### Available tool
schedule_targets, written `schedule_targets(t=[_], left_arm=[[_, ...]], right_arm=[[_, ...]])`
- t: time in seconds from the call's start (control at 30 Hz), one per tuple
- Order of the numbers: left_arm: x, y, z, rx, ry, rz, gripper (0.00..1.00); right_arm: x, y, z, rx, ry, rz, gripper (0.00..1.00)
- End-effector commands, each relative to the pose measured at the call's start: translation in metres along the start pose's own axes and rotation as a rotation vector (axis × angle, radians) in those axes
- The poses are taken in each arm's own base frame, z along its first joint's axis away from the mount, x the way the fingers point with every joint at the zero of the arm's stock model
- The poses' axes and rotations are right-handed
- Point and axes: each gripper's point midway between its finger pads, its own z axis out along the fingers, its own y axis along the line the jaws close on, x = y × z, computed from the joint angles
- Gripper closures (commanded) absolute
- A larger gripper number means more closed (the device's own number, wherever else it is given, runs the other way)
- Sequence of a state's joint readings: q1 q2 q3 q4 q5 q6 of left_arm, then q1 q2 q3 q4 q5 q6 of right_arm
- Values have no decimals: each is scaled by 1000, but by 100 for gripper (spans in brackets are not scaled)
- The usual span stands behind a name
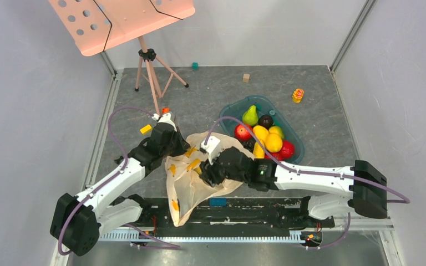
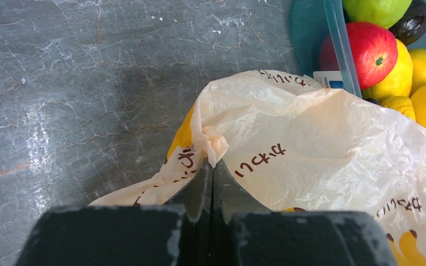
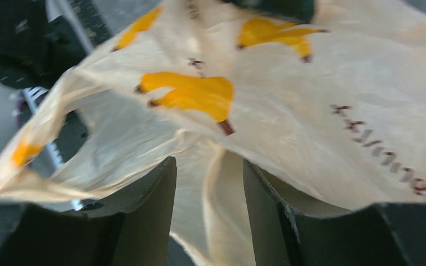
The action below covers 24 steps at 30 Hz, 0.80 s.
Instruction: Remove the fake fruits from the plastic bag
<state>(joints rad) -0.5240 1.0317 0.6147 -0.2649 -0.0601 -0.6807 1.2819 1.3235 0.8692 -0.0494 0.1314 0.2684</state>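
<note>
The plastic bag [image 1: 191,185], cream with printed yellow bananas, lies crumpled between my two arms. My left gripper [image 1: 184,145] is shut on a bunched edge of the bag [image 2: 310,138], pinched at the tips of the left gripper [image 2: 213,163]. My right gripper [image 1: 204,173] is over the bag's middle. In the right wrist view the right gripper [image 3: 209,166] has its jaws apart, with a loose fold of the bag [image 3: 288,111] between them. Fake fruits lie in the teal tray [image 1: 230,111]: a green pear [image 1: 249,115], a red apple [image 2: 373,50] and a lemon [image 1: 273,142]. The bag's inside is hidden.
A dark plum [image 1: 265,121] sits in the tray too. A pink music stand [image 1: 122,19] on a tripod stands at the back left. Small blocks [image 1: 194,65] and a yellow toy [image 1: 298,95] lie far back. A yellow piece [image 1: 145,129] is by the left arm.
</note>
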Motion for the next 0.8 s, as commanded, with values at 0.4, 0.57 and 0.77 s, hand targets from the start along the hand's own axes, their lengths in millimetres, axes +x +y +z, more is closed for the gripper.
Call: schedule_targets(t=[0.4,0.57,0.77], left_arm=[[3,-3,18,14,7,20,98],[10,0,23,14,30,22,98],[15,3,25,9,37,21,98]], right_arm=[[6,-62,32,49,77,-131,26],[12,-73,43,73,94,-148,8],[14,-81,57,78,95,-158,3]])
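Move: The yellow fruit still inside the plastic bag lies some 5 cm ahead of the right hand, in line with it sideways, and about 12 cm lower. The fruit tub's middle is roughly 16 cm ahead and 22 cm to the right, and the blue block on the near edge is about 9 cm back and 5 cm right. From the left hand, which already pinches the bag's far-left edge, the fruit is around 10 cm back, 7 cm right and 8 cm down. Forward first, about 5 cm and drifting slightly right, then mostly down some 7 cm, the right hand goes into the bag's mouth towards the yellow fruit. It tips its fingers some 15 degrees further down and spreads them from half to nearly full, the tips passing under the printed upper layer. The left hand keeps its pinch on the bag and sinks about 3 cm. ##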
